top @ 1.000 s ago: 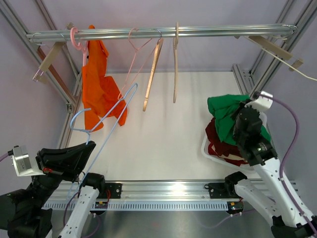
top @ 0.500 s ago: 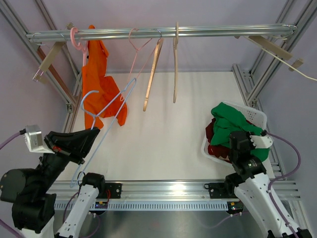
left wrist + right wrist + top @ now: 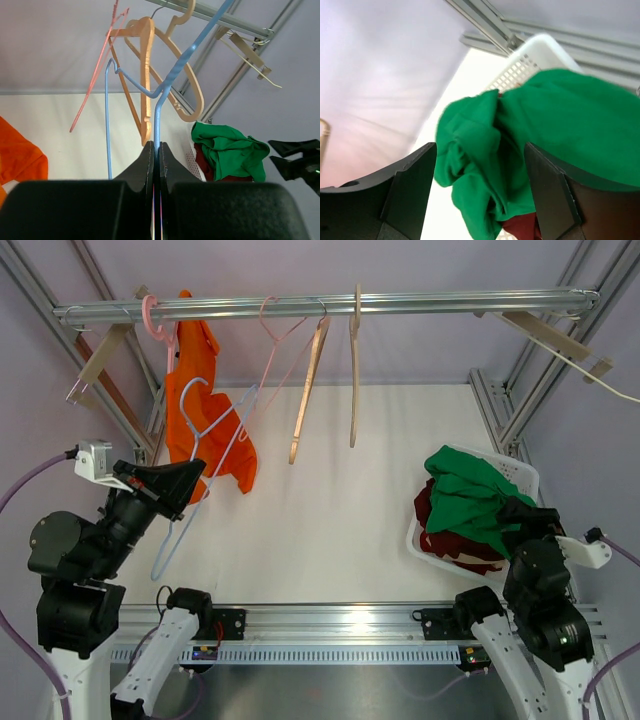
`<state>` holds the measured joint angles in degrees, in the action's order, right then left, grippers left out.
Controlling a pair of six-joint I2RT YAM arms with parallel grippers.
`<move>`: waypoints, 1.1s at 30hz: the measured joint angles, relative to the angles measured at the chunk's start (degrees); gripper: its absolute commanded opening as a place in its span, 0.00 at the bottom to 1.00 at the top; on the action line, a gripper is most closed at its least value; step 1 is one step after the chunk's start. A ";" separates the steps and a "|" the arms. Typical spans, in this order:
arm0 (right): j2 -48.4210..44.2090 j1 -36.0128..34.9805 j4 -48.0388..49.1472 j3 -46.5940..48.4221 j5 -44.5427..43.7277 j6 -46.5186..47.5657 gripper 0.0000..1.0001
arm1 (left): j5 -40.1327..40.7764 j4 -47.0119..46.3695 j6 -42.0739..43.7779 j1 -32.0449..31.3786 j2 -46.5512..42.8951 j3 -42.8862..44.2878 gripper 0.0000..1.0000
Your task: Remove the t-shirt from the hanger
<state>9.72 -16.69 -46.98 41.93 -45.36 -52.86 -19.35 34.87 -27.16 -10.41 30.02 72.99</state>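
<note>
My left gripper (image 3: 190,482) is shut on the wire of a bare blue hanger (image 3: 172,545) and holds it raised at the left, in front of an orange t-shirt (image 3: 200,410). In the left wrist view the jaws (image 3: 155,147) pinch the blue hanger (image 3: 165,85). The orange t-shirt hangs on a pink hanger from the rail (image 3: 330,306). A green t-shirt (image 3: 470,495) lies on top in the white basket (image 3: 515,472). My right gripper (image 3: 528,515) is open and empty, at the basket's near side, with the green t-shirt (image 3: 530,130) between and beyond its fingers.
Two wooden hangers (image 3: 310,390) and an empty pink wire hanger (image 3: 275,340) hang from the rail. Dark red clothes (image 3: 445,535) lie under the green shirt in the basket. Aluminium frame posts stand at both sides.
My left gripper has carried the blue hanger up and away from the near edge towards the orange shirt. My right gripper has drawn back from the basket towards the near edge, leaving the green shirt there.
</note>
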 measured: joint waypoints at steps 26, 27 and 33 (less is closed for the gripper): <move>6.99 0.15 5.66 12.83 39.10 16.81 0.00 | 10.32 -2.51 4.26 0.00 34.47 16.79 0.00; 7.02 0.15 6.08 12.79 40.09 17.07 0.00 | 10.27 -3.50 4.26 0.00 36.00 17.35 0.00; 7.02 0.15 7.85 11.63 44.24 18.01 0.00 | 10.14 -7.87 4.22 0.00 43.15 21.66 0.00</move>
<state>16.73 -16.53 -39.13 53.56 -1.13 -34.85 -9.21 27.00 -22.94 -10.41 73.17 94.65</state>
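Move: My left hand holds the bare blue hanger. Its place on the rail lies about 28 cm straight ahead and some 12 cm higher. There the orange t-shirt hangs roughly 7 cm to the left of my line, the nearest pink hanger about 8 cm to the right and a wooden one some 17 cm right. From my right hand the orange t-shirt is about 62 cm left and 28 cm ahead; the dropped green t-shirt lies some 8 cm left, 3 cm ahead and below. I carry the blue hanger forward some 22 cm to the rail with my left hand, lifting about 3 cm partway and sinking again, tipping the fingers down and a little counter-clockwise, grip kept shut, so the hook reaches the rail. Meanwhile my empty right hand backs up and away from the green t-shirt, about 8 cm higher, shuts its fingers, then swings 12 cm left and forward again, turning some 45 degrees counter-clockwise. ##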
